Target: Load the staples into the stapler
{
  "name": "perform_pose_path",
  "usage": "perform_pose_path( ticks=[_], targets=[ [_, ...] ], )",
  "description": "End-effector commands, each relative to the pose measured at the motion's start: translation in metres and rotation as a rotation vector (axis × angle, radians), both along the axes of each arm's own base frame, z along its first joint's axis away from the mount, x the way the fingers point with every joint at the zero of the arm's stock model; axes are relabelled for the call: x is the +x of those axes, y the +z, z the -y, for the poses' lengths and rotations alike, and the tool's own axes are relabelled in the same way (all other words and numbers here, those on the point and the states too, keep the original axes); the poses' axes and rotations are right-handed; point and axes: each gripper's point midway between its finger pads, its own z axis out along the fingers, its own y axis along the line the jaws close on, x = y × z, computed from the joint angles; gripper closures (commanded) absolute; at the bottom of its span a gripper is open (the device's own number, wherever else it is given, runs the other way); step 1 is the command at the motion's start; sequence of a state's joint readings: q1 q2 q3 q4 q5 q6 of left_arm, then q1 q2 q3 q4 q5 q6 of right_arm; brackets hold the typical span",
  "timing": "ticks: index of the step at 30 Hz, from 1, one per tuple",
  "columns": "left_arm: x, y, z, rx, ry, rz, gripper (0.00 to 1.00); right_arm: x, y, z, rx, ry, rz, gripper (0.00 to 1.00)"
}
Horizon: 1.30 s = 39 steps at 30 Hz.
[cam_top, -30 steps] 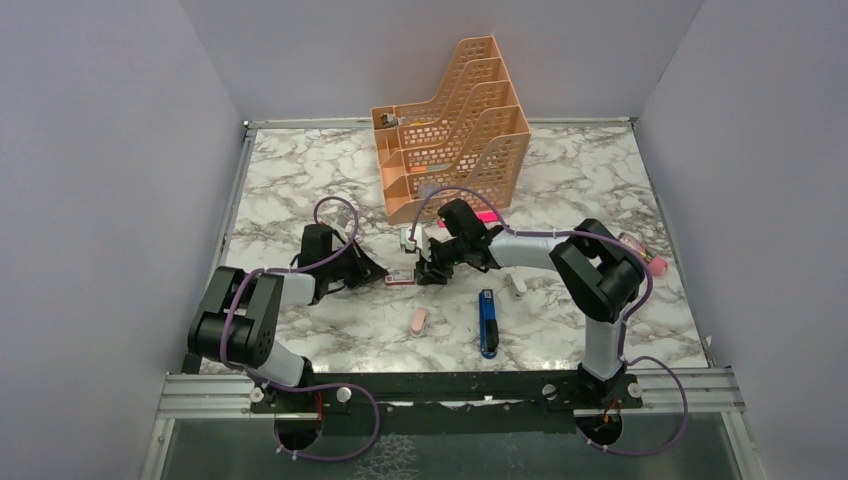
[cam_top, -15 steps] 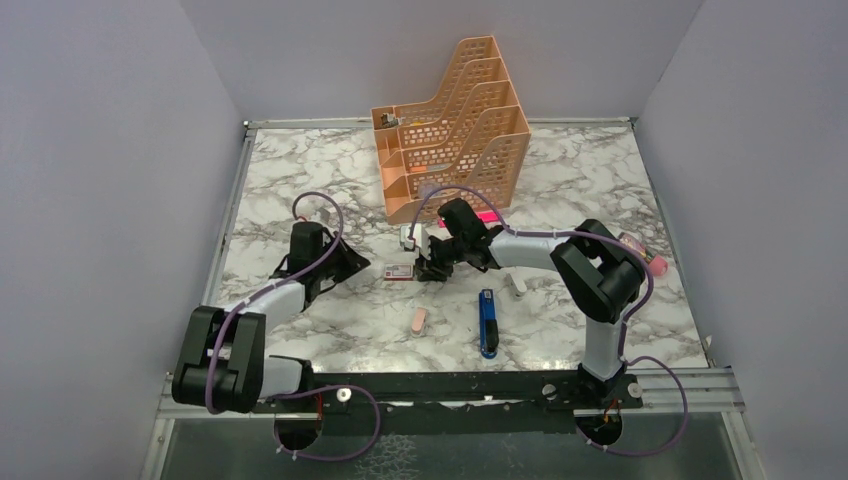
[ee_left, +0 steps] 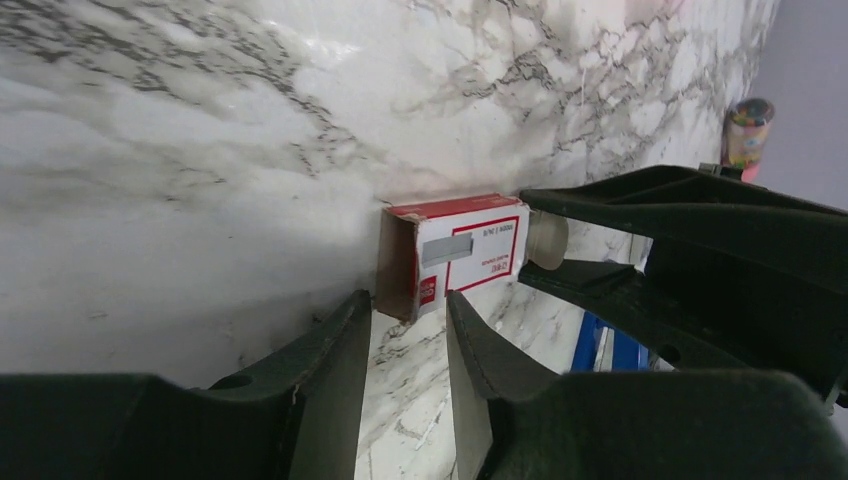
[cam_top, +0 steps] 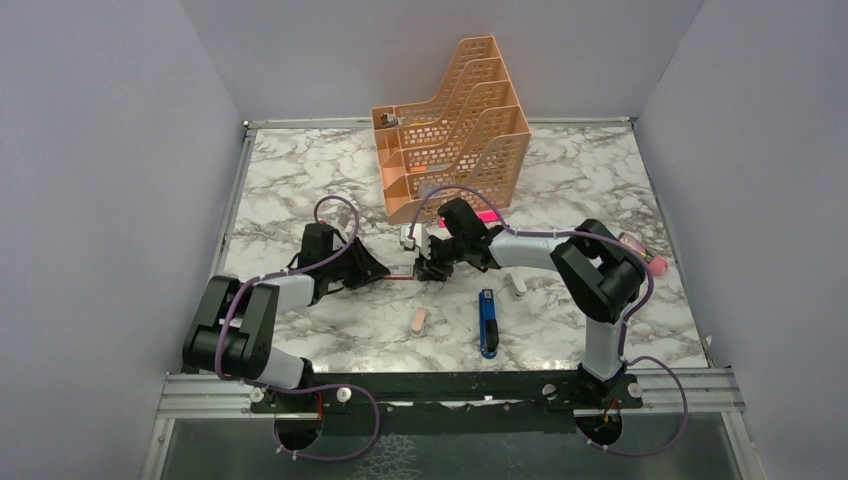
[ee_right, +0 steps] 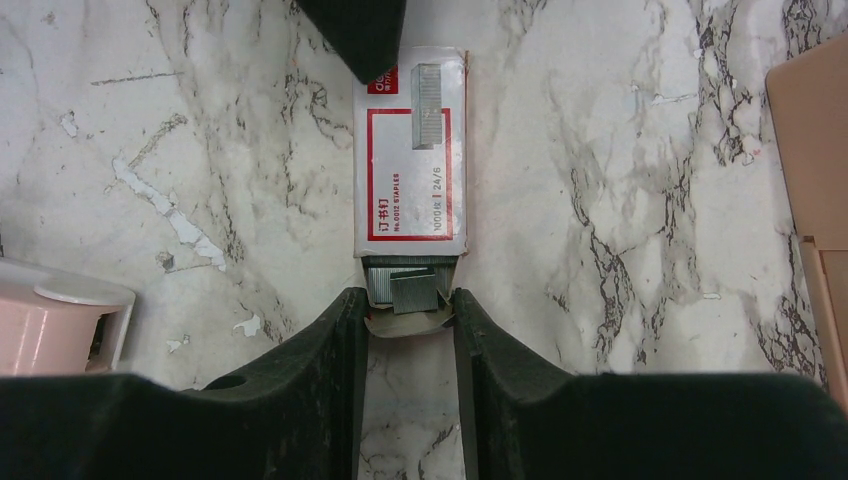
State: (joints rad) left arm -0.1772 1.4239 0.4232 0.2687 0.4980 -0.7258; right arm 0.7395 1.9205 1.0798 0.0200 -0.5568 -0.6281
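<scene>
The staples' white box with red label [cam_top: 400,271] lies flat mid-table. Its grey tray of silvery staples [ee_right: 408,290] sticks out of the end toward my right gripper [ee_right: 405,305], whose fingers press the tray's end from both sides. My left gripper [ee_left: 410,310] is open at the box's [ee_left: 460,255] opposite end, its tips straddling that end's corner. One left fingertip [ee_right: 355,35] overlaps the box's far corner in the right wrist view. The blue stapler [cam_top: 487,322] lies apart, nearer the front, on its own.
A peach-orange file rack [cam_top: 450,130] stands behind the grippers, a pink bar [cam_top: 485,216] at its foot. A peach oblong piece [cam_top: 419,320] lies left of the stapler. A small white piece [cam_top: 408,238] sits just right of the stapler. A colourful object [cam_top: 640,252] rests at the right edge.
My left gripper drew back from the box, then returned to its end, and its jaws went from shut to open. The right gripper stayed at the tray.
</scene>
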Motion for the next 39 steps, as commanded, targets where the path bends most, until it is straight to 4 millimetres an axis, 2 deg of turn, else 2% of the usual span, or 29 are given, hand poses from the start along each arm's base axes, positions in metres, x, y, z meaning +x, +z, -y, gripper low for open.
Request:
perform_pose_path(
  ticks=[1,5,13,17,25,27,30,34,39],
  targets=[
    [0.003,0.009,0.019,-0.051,-0.082,0.026,0.67,0.007,-0.001,0.005,-0.023,-0.029,0.017,0.63],
    [0.004,0.01,0.02,-0.053,-0.087,0.033,0.76,0.007,-0.002,0.004,-0.022,-0.029,0.016,0.63],
    [0.005,0.01,0.021,-0.056,-0.085,0.04,0.83,0.006,-0.002,0.003,-0.02,-0.021,0.011,0.63],
    [0.008,0.013,0.022,-0.058,-0.086,0.057,0.9,0.005,-0.003,0.003,-0.02,-0.016,0.009,0.63],
    [0.004,0.011,0.029,-0.078,-0.114,0.056,0.91,0.005,-0.003,0.003,-0.018,-0.014,0.009,0.62],
    [0.004,0.009,0.028,-0.073,-0.112,0.051,0.93,0.005,-0.003,0.003,-0.02,-0.018,0.009,0.6],
    [0.004,0.006,0.025,-0.056,-0.096,0.053,1.0,0.005,-0.003,0.004,-0.021,-0.017,0.009,0.59],
    [0.008,0.006,0.018,-0.021,-0.055,0.074,1.0,0.004,-0.003,0.005,-0.024,-0.017,0.008,0.66],
    [0.013,0.007,-0.003,0.076,0.027,0.085,1.0,0.006,-0.002,0.008,-0.035,-0.024,0.026,0.72]
  ],
)
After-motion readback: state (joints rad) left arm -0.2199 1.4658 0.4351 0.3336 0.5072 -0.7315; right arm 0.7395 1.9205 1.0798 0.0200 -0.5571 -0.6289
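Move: The staples box lies between the hands, its middle about 4 cm to the left hand's right, level fore and aft and some 1 cm below. From the left hand, the pink clip-like thing is about 9 cm back and 7 cm right, the stapler about 10 cm back and 20 cm right. From the right hand, pinching the box's inner tray end, the box's middle is about 4 cm left. Left hand edges about 2 cm right at the staples box's open left end, fingers shutting; right keeps pinching. ##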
